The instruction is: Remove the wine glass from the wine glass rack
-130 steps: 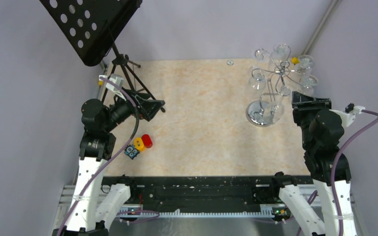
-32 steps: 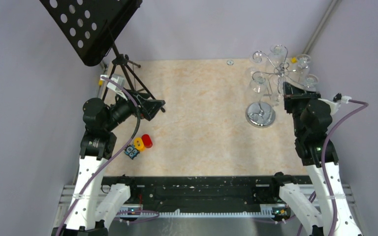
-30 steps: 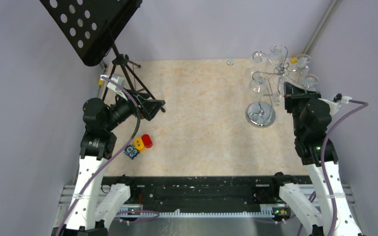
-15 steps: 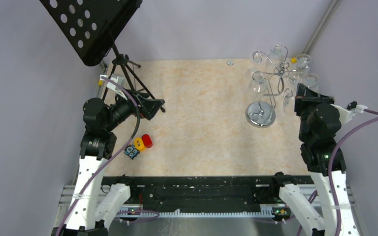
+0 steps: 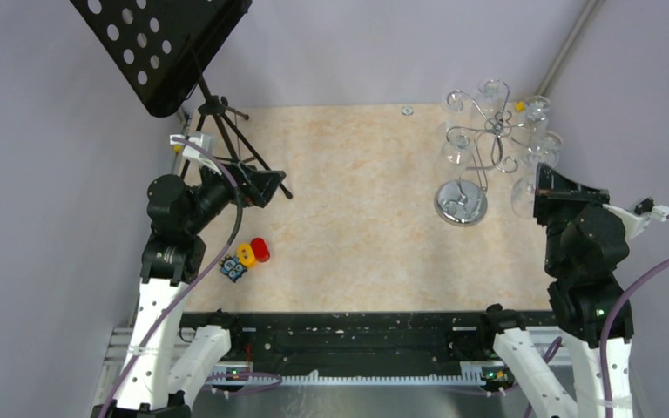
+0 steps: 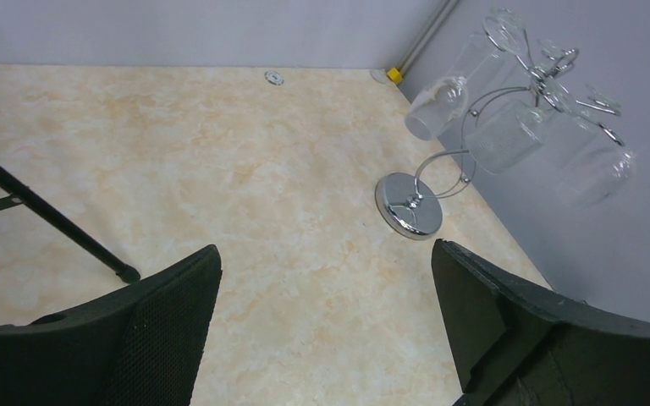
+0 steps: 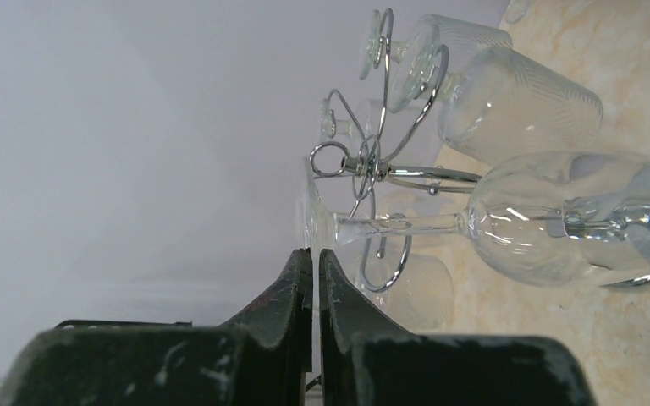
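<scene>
The chrome wine glass rack stands at the back right on its round mirrored base, with several glasses hanging bowl-down from its curled arms. My right gripper is just right of the rack, shut on the thin foot of one wine glass. In the right wrist view the gripper pinches the foot edge-on. The wine glass stretches sideways in front of the rack, close to its loops. My left gripper is open and holds nothing at the left; the left wrist view shows the gripper over bare table.
A black music stand on tripod legs rises at the back left, beside my left arm. Small red, yellow and blue toys lie near the left arm. The right wall is close behind the right arm. A small metal disc sits at the back edge.
My right arm has drawn back and to the right, carrying the wine glass away from the rack's arms. The left gripper has turned slightly.
</scene>
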Controlling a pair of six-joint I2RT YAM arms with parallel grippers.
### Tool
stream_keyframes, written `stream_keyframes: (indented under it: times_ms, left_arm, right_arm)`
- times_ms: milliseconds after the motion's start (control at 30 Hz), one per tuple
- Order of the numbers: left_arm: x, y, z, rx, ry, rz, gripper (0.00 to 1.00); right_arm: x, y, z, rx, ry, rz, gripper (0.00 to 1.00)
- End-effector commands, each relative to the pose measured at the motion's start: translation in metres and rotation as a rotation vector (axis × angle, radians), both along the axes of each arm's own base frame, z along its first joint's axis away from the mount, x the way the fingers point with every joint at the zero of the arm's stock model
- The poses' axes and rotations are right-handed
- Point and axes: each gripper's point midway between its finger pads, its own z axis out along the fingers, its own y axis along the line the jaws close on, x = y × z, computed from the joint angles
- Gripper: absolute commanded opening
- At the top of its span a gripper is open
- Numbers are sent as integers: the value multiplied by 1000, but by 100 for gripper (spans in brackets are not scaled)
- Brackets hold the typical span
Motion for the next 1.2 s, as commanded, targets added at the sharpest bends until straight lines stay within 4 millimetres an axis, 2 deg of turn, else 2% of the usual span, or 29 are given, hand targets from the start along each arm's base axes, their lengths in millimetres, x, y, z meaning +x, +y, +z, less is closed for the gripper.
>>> stream_keyframes:
  times_ms: [0, 100, 200, 433, 533, 667, 733, 833, 967, 1167]
  left_arm:
    - [6, 15, 9, -38, -1, 112, 98]
    - [8, 20, 5, -57, 21, 152, 97]
    - [6, 15, 7, -83, 32, 125, 97]
    - [-12, -33, 11, -214, 130, -204, 95]
    - [-19, -53, 9, -294, 174, -300, 95]
    - [-43, -96, 7, -318, 181, -458, 99]
    - [-47, -110, 8, -325, 195, -487, 99]
    - [-48, -120, 14, -360, 215, -518, 99]
    - [-60, -130, 40, -527, 192, -629, 99]
    - [-64, -137, 77, -740, 180, -776, 98]
  right_arm:
    - [-30, 4, 34, 0, -90, 51, 0]
    - [-39, 13, 31, 9, -77, 104, 0]
    - [-41, 26, 24, 56, -72, 178, 0]
    - [-41, 81, 20, 164, -121, 474, 0]
    - [-38, 104, 26, 191, -179, 608, 0]
    - [-37, 134, 40, 228, -276, 805, 0]
    - [-39, 139, 51, 235, -335, 849, 0]
    - [-49, 142, 76, 227, -441, 894, 0]
    - [-59, 149, 102, 237, -548, 979, 0]
    - [-74, 151, 132, 262, -699, 1065, 0]
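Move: My right hand still pinches the wine glass upside down by its foot, already clear of the rack. From it, my open left gripper is some 50 cm to the left, about 4 cm farther out and 4 cm lower. The rack's hub is about 13 cm ahead, 4 cm left and 3 cm lower, and an etched glass hangs about 9 cm ahead, 4 cm right and 9 cm down. From my left hand, the wine glass is about 50 cm right, 1 cm back and 4 cm lower. Keeping my pinch on the foot, I draw my right hand back about 4 cm from the rack, then sweep it left about 15 cm towards my left hand, swinging the fingers counter-clockwise and tipping them up as it finally rises. My left hand, fingers wide open, shifts briefly left, then goes right and somewhat back towards the glass, turning clockwise and rolling its left side down, without touching it. ##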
